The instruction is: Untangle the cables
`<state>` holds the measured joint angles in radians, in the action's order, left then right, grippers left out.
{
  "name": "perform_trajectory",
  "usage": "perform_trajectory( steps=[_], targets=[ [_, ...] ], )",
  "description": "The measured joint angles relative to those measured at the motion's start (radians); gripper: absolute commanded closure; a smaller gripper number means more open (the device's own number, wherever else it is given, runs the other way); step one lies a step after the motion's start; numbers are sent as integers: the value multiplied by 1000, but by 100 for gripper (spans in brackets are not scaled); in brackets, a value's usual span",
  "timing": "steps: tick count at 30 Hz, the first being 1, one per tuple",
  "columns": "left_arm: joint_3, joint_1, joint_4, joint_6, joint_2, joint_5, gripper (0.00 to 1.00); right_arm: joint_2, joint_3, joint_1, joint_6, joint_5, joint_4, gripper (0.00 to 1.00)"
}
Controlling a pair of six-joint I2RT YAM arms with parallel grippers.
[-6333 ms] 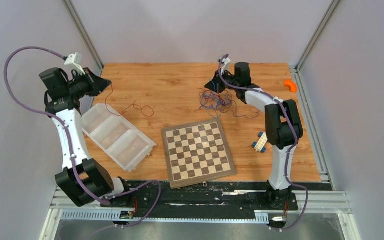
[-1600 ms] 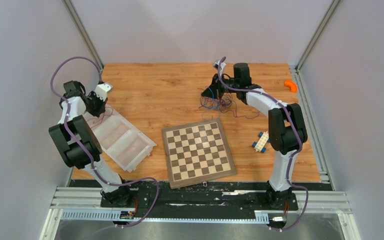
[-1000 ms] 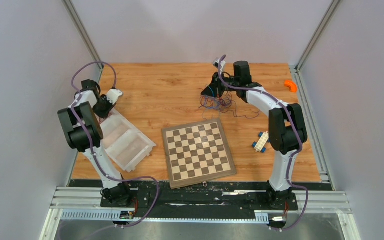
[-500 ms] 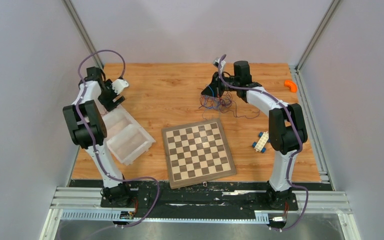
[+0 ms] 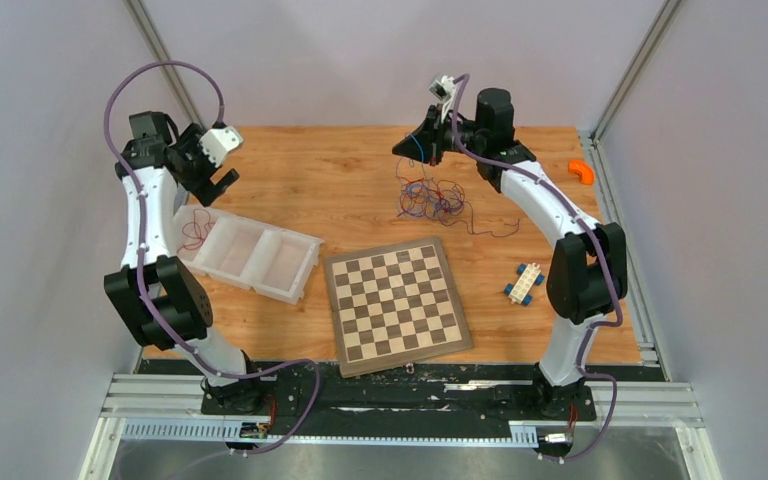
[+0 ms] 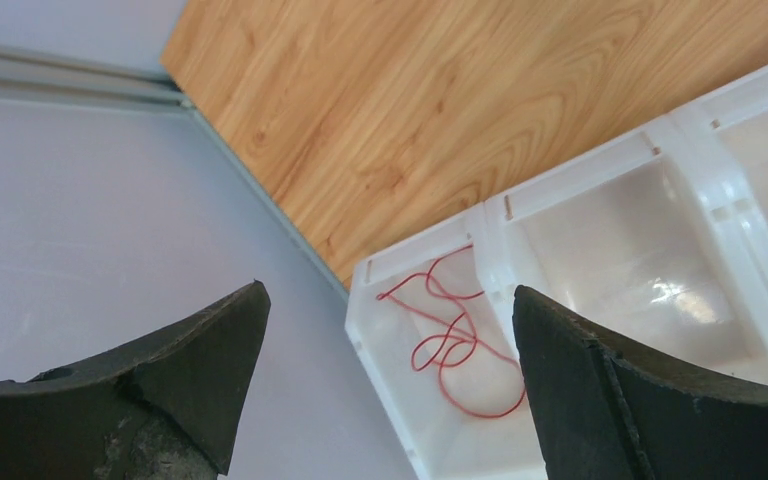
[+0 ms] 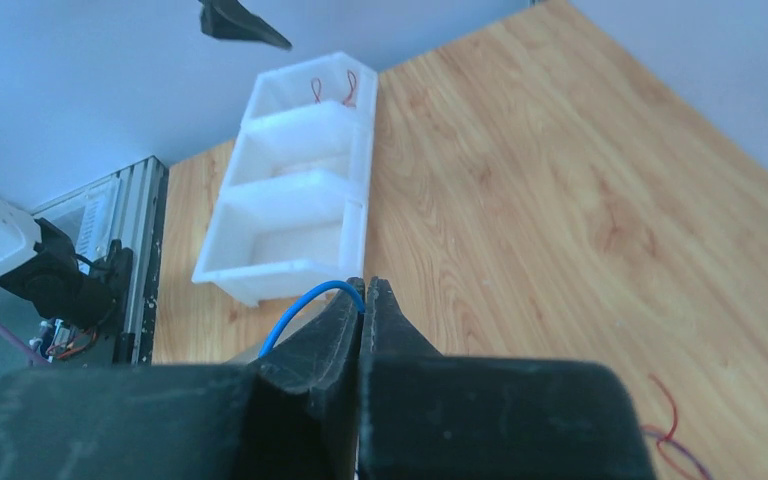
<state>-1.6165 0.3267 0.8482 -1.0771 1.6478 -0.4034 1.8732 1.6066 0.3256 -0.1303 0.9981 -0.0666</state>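
Observation:
A tangle of thin red, blue and dark purple cables (image 5: pixel 430 198) lies on the wooden table behind the chessboard (image 5: pixel 397 303). My right gripper (image 5: pixel 413 146) is raised above the tangle and shut on a blue cable (image 7: pixel 305 306), which loops out from between its pads. One red cable (image 6: pixel 452 338) lies coiled in the end compartment of the white tray (image 6: pixel 600 175), also seen from above (image 5: pixel 196 228). My left gripper (image 6: pixel 390 310) is open and empty, held above that end of the tray; from above it shows at the table's back left (image 5: pixel 222 182).
A white tray (image 5: pixel 250 270) with three compartments lies left of the chessboard. A white and blue toy brick piece (image 5: pixel 523 281) lies right of the board. An orange piece (image 5: pixel 582 172) sits at the far right edge. A loose dark cable (image 5: pixel 495 231) trails right of the tangle.
My left arm swung up and back, and the tray turned nearly level, with the red cable in its end compartment. My right gripper rose, lifting a blue cable out of the tangle.

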Motion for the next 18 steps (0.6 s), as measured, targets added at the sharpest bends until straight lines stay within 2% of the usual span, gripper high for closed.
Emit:
perform_trajectory(
  steps=[5, 8, 10, 14, 18],
  targets=[
    [-4, -8, 10, 82, -6, -161, 0, -32, 54, 17, -43, 13, -44, 100],
    [4, -58, -57, 255, -24, -286, 0, -33, 82, 32, -113, 14, -113, 100],
    [47, -127, -163, 383, -63, -351, 0, -30, 116, 49, -169, 10, -164, 100],
    [267, -339, -517, 674, -195, -439, 0, -10, 223, 91, -267, -7, -263, 100],
    [396, -519, -801, 891, -205, -474, 0, 19, 330, 124, -336, -31, -349, 100]
  ],
)
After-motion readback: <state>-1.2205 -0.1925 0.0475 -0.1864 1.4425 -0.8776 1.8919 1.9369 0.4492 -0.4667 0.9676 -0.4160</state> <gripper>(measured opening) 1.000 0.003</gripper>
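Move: The blue cable pinched in my right fingers hangs some 43 cm to the right of my left hand, 3 cm ahead and a little lower. Under my left hand are the red cable, 6 cm left and 21 cm down, and the white box holding it, whose middle is about 7 cm right and 7 cm back. From my right hand the tangle lies 28 cm down, 6 cm ahead and 8 cm right; the chessboard is 21 cm straight back. I pull the blue cable up out of the tangle with my right hand, rising nearly 19 cm and easing a little to the left, fingers still shut on the cable and tilting upward. Meanwhile my open, empty left hand sweeps about 31 cm to the right towards the hanging cable, rising slightly and rolling nearly 50 degrees so its fingers swing from forward-down to face right. ##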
